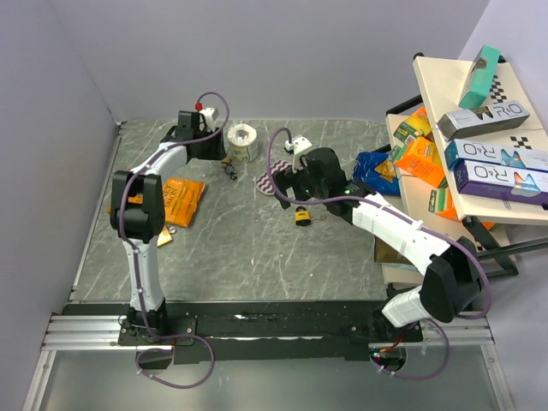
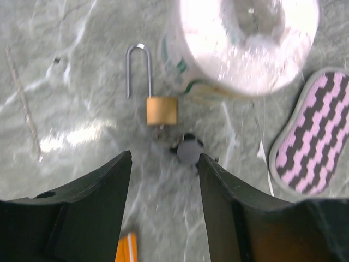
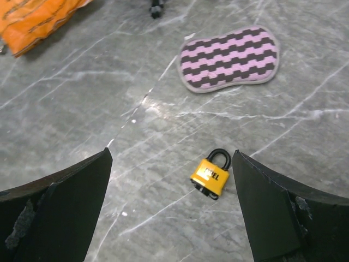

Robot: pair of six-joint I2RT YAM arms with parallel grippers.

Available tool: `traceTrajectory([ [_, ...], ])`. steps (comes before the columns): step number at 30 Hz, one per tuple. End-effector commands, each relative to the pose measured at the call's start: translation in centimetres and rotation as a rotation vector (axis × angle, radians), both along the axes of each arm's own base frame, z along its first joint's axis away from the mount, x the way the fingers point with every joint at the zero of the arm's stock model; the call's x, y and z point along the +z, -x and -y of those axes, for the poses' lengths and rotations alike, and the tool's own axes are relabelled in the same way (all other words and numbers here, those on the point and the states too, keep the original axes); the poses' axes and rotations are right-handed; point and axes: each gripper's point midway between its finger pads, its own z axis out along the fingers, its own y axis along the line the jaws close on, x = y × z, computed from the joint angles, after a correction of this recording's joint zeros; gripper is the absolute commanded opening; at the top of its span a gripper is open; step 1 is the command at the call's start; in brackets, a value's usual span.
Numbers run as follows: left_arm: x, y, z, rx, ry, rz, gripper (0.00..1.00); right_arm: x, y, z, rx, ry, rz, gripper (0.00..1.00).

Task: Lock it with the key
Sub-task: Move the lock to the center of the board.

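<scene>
A small brass padlock (image 2: 161, 111) lies on the marble table next to a tape roll, its long steel shackle raised with one leg free. A key with a dark round head (image 2: 188, 150) sticks out at the padlock's base. My left gripper (image 2: 165, 158) hovers just short of it, open about halfway and holding nothing; the key head sits by the right fingertip (image 2: 204, 162). In the top view this gripper (image 1: 224, 160) is at the back of the table. A yellow padlock (image 3: 211, 176) with a black shackle lies under my wide-open right gripper (image 3: 172, 154), close to its right finger.
A white tape roll (image 2: 248, 41) stands right behind the brass padlock. A pink-and-black striped pad (image 3: 229, 58) lies between the two locks. An orange packet (image 1: 180, 201) lies at the left. Boxes and snack bags crowd a rack (image 1: 462, 184) off the table's right edge.
</scene>
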Motion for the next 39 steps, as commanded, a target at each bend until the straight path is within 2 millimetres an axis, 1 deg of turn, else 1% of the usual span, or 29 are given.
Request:
traceTrajectory([
  [1, 0.4, -3.2, 0.8, 0.005, -0.017, 0.083, 0.57, 3.2, 1.8, -0.6, 0.083, -0.059, 0.026, 1.00],
  [3, -0.4, -3.5, 1.1, 0.007, -0.026, 0.068, 0.57, 4.1, 2.1, -0.6, 0.089, -0.076, 0.030, 1.00],
  [5, -1.4, -4.0, 1.4, 0.011, -0.034, 0.058, 0.56, 4.5, 2.3, -0.5, 0.087, -0.075, 0.031, 1.00],
  [8, -2.5, -4.4, 1.5, 0.020, -0.057, 0.049, 0.54, 4.3, 2.4, -0.2, 0.080, -0.069, 0.029, 1.00],
  [9, -3.1, -4.5, 1.5, 0.019, -0.065, 0.041, 0.53, 4.2, 2.4, -0.2, 0.077, -0.068, 0.030, 1.00],
  [11, -3.6, -4.6, 1.5, 0.021, -0.082, 0.039, 0.53, 4.0, 2.4, 0.0, 0.073, -0.063, 0.028, 1.00],
  [12, -3.7, -5.0, 1.4, 0.025, -0.096, 0.044, 0.53, 3.9, 2.5, 0.0, 0.072, -0.061, 0.027, 1.00],
  [13, -4.1, -4.7, 1.5, 0.023, -0.103, 0.024, 0.53, 3.8, 2.4, 0.1, 0.069, -0.060, 0.027, 1.00],
  [18, -5.1, -4.9, 1.7, 0.016, -0.127, -0.009, 0.55, 3.8, 2.1, 0.2, 0.058, -0.057, 0.032, 1.00],
  [20, -5.8, -4.4, 2.1, 0.004, -0.140, -0.041, 0.54, 4.1, 1.9, 0.2, 0.053, -0.055, 0.041, 1.00],
  [21, -6.2, -4.2, 2.1, 0.003, -0.148, -0.050, 0.53, 4.1, 1.9, 0.3, 0.046, -0.052, 0.042, 1.00],
  [22, -6.2, -4.0, 2.2, -0.001, -0.147, -0.054, 0.48, 4.2, 1.8, 0.4, 0.043, -0.050, 0.047, 1.00],
  [23, -6.2, -3.8, 2.1, 0.000, -0.149, -0.056, 0.46, 4.3, 1.7, 0.4, 0.042, -0.049, 0.051, 1.00],
  [24, -6.3, -2.7, 1.8, 0.007, -0.152, -0.073, 0.42, 4.4, 1.7, 0.6, 0.037, -0.048, 0.055, 1.00],
  [25, -6.2, -2.4, 1.7, 0.009, -0.151, -0.076, 0.39, 4.4, 1.6, 0.7, 0.034, -0.045, 0.057, 1.00],
  [26, -6.0, -1.9, 1.7, 0.012, -0.148, -0.080, 0.38, 4.5, 1.6, 0.8, 0.032, -0.046, 0.058, 1.00],
  [27, -5.5, -1.0, 1.6, 0.021, -0.136, -0.083, 0.38, 4.4, 1.6, 0.9, 0.031, -0.045, 0.057, 1.00],
  [29, -4.9, 0.1, 1.8, 0.023, -0.111, -0.091, 0.34, 4.3, 1.7, 0.8, 0.034, -0.046, 0.054, 1.00],
  [30, -4.3, 1.3, 1.9, 0.033, -0.093, -0.102, 0.33, 4.4, 1.7, 0.7, 0.037, -0.049, 0.055, 1.00],
  [32, -4.1, 2.9, 2.8, 0.027, -0.083, -0.119, 0.27, 4.3, 1.7, 0.7, 0.039, -0.054, 0.050, 1.00],
  [33, -3.7, 4.4, 3.0, 0.034, -0.071, -0.135, 0.24, 4.4, 1.7, 0.7, 0.039, -0.058, 0.051, 1.00],
  [34, -3.5, 5.4, 4.1, 0.023, -0.071, -0.136, 0.20, 4.4, 1.8, 0.6, 0.042, -0.060, 0.048, 1.00],
  [35, -3.4, 6.1, 4.2, 0.034, -0.080, -0.136, 0.20, 4.3, 1.9, 0.5, 0.047, -0.062, 0.046, 1.00],
  [36, -3.2, 7.5, 4.5, 0.044, -0.077, -0.144, 0.18, 4.4, 1.9, 0.5, 0.045, -0.063, 0.045, 1.00],
  [37, -3.0, 8.4, 5.4, 0.036, -0.086, -0.139, 0.17, 4.4, 2.0, 0.5, 0.049, -0.064, 0.044, 1.00],
  [39, -3.5, 10.2, 5.4, 0.065, -0.094, -0.165, 0.17, 4.4, 2.0, 0.6, 0.049, -0.066, 0.045, 1.00],
])
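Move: The brass lock with the long shackle lies about 4 cm ahead of the left hand, 2 cm to its right and 7 cm below. Its black-capped keys are roughly 5 cm nearer the base than the lock and 1 cm to its right. The white roll stands some 3 cm farther out and 6 cm right of the lock, the striped pad about 7 cm nearer and 13 cm right of it. From the right hand the lock is roughly 24 cm ahead, 16 cm left and 16 cm below. The brass lock's body is what the left hand sinks to, some 7 cm down and 4 cm forward. There the half-open fingers close and pinch the body, then the hand draws straight back towards its base by about 10 cm, staying low and away from the white roll, fingers tipping slightly steeper. The empty right hand eases back 2 cm, wide open. ##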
